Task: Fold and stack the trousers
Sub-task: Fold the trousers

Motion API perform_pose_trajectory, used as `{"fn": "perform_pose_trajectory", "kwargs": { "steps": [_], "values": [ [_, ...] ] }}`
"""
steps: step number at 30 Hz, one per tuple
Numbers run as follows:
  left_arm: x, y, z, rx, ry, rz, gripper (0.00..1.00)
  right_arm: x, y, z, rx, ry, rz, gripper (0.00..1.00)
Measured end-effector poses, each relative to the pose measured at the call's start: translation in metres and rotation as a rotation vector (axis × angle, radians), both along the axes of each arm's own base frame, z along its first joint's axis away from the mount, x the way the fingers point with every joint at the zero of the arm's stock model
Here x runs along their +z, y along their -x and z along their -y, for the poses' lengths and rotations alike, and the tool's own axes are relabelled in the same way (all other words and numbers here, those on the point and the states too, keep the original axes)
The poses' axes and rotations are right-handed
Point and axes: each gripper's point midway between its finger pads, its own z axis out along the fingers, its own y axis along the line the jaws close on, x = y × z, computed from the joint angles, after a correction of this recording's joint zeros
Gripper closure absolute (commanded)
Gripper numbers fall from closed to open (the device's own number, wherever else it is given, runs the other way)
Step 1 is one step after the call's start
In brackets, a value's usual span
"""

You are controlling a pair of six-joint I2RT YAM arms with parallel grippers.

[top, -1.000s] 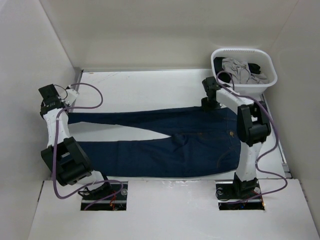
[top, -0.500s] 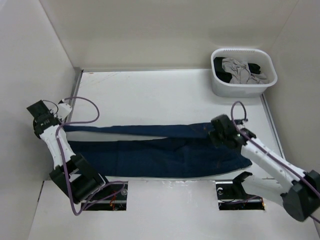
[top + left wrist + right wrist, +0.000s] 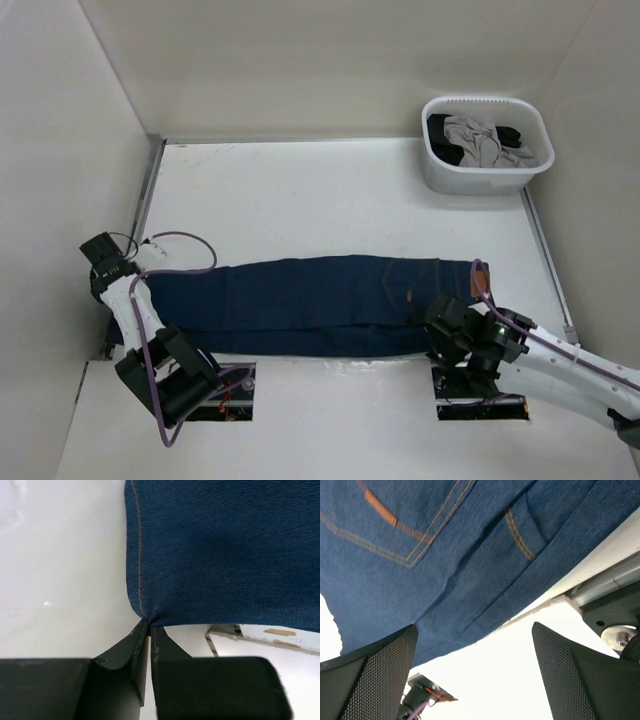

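The dark blue trousers (image 3: 300, 305) lie folded lengthwise near the table's front edge, with the waist at the right and a tan patch (image 3: 408, 297) facing up. My left gripper (image 3: 112, 285) is at the leg ends on the left. In the left wrist view this gripper (image 3: 148, 624) is shut on the corner of the trousers' hem (image 3: 210, 555). My right gripper (image 3: 441, 326) sits low at the waist end. Seen from its wrist, the right gripper (image 3: 475, 652) is open, with the trousers' long front edge just beyond its fingers and nothing held.
A white basket (image 3: 437, 178) stands at the back right and holds a light grey garment (image 3: 475, 138) and a black garment (image 3: 512, 135). White walls close in the table on the left, back and right. The arm bases sit in cut-outs (image 3: 478, 385) at the near edge.
Both arms pulled the far half of the trousers toward the near edge, which folded them lengthwise. The right gripper then opened and let go of the waist. The left gripper stays shut.
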Motion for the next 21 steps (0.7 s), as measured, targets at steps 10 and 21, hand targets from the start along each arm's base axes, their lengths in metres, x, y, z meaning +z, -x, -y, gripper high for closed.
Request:
{"fn": "perform_pose_trajectory", "kwargs": {
  "steps": [10, 21],
  "values": [
    [-0.016, 0.006, 0.008, -0.02, 0.007, -0.053, 0.85, -0.027, -0.035, 0.024, -0.241, 0.181, -0.121, 0.0],
    [-0.015, 0.064, 0.009, 0.023, -0.022, -0.383, 0.5, 0.072, -0.126, -0.012, 0.093, 0.374, 0.21, 0.0]
  ]
}}
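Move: The left fingers still pinch the corner of the trousers' upper leg hem; the lower leg's hem lies roughly 4 cm back of them and 9 cm below. From the wide-open right hand, the back pocket is about 11 cm ahead, 5 cm left and 5 cm below; the waistband's middle is some 8 cm ahead and 12 cm right, at the same height as the pocket. Left lets go of the hem, backing off; right, open, dips, then rises 12 cm forward towards the pocket. ##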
